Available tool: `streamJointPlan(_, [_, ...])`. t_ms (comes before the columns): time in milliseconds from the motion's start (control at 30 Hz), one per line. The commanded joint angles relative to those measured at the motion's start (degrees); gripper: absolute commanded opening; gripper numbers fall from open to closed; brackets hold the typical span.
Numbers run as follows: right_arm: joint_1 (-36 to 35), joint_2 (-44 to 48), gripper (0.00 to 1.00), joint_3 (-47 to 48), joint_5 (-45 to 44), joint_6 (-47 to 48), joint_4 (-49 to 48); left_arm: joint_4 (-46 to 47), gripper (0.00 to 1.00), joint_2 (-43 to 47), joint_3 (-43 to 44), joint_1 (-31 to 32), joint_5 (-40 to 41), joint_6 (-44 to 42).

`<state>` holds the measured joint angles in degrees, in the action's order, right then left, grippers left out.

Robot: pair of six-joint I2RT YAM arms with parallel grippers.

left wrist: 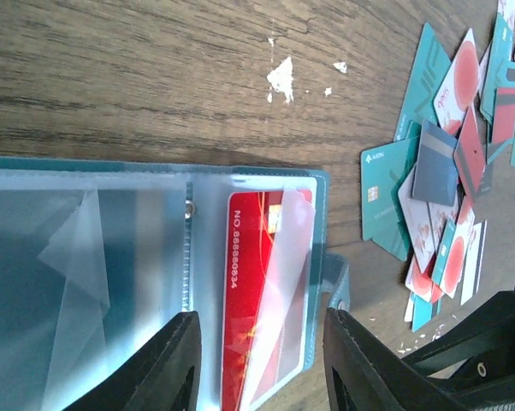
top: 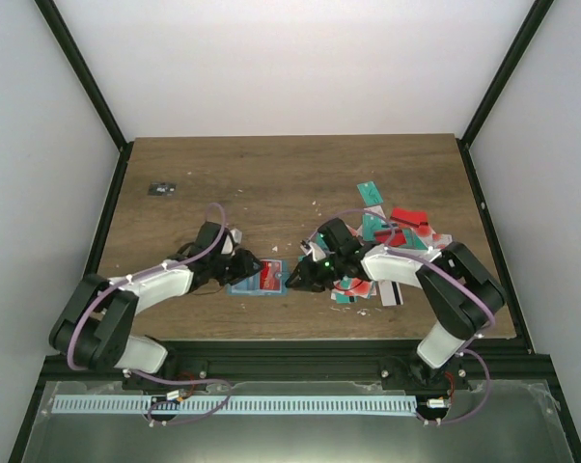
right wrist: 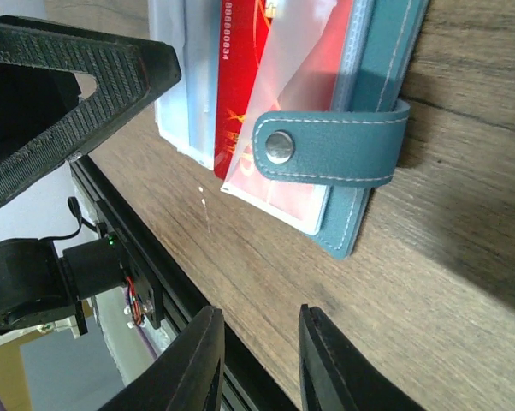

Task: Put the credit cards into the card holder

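The card holder [top: 244, 287] lies open near the front edge, its clear sleeves [left wrist: 112, 257] facing up. A red credit card [left wrist: 257, 291] sits in the right-hand sleeve. My left gripper [left wrist: 262, 368] is open just above the holder, one finger on each side of that card, touching neither. My right gripper [top: 295, 280] hovers at the holder's right edge near the snap strap [right wrist: 326, 145], open by a narrow gap [right wrist: 259, 364] with nothing in it. The other credit cards [top: 392, 241], teal, red and white, lie in a loose pile to the right.
A small dark object [top: 161, 188] lies at the far left of the table. White specks [left wrist: 281, 75] dot the wood behind the holder. The table's front edge and black rail [right wrist: 146, 257] run close below the right gripper.
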<state>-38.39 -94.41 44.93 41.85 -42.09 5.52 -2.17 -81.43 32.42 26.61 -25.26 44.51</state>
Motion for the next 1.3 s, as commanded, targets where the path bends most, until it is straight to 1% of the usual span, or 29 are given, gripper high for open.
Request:
streamJointPlan(0, [-0.46, 3.2, 0.27, -0.5, -0.13, 0.18, 1.93, -7.46, 0.41, 3.6, 2.5, 0.26, 1.94, -4.04])
streamJointPlan(67, [-1.22, 3.65, 0.28, 0.09, 0.14, -0.09, 2.23, -10.18, 0.38, 5.21, 3.06, 0.24, 2.48, -6.14])
streamJointPlan(200, [-3.83, 2.69, 0.28, 2.79, -0.54, -0.66, 3.05, -14.24, 0.28, 7.51, 3.25, 0.27, 2.06, -9.43])
streamJointPlan(333, [-5.62, 0.48, 0.29, 6.63, -1.57, -1.48, 3.91, -15.94, 0.18, 8.82, 2.54, 0.46, 1.56, -11.02])
streamJointPlan(500, [-5.64, -2.46, 0.29, 12.56, -4.09, -0.01, 7.92, -15.97, 0.1, 7.3, 2.24, 0.8, 0.92, -12.22])
streamJointPlan(667, [-4.14, -7.16, 0.31, 18.84, -6.42, 2.31, 13.63, -15.71, 0.07, 5.67, 2.4, 1.07, 0.56, -13.03])
streamJointPlan(867, [-1.06, -10.48, 0.31, 21.22, -5.44, 3.39, 14.76, -15.93, 0.06, 3.33, 3.09, 1.24, -1.22, -14.67])
streamJointPlan(1267, [1.31, -14.7, 0.31, 23.2, -4.16, 4.7, 15.14, -16.43, 0.06, -2.65, 6.45, 1.69, -1.64, -17.73])
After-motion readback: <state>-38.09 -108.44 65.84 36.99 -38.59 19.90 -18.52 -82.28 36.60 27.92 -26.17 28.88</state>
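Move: From the right hand, the holder's strap lies about 3 cm ahead, 2 cm left and 4 cm below; the red card in the holder's right page sits some 4 cm farther left, level with the strap. The loose cards spread about 15 cm to this hand's right and 2 cm ahead. For the left hand, the red card is about 3 cm right, 1 cm back and 3 cm below; the left page lies 4 cm left, 1 cm back. Right hand rises, swings about 6 cm forward, then sinks towards the strap; left shuts and draws back. ##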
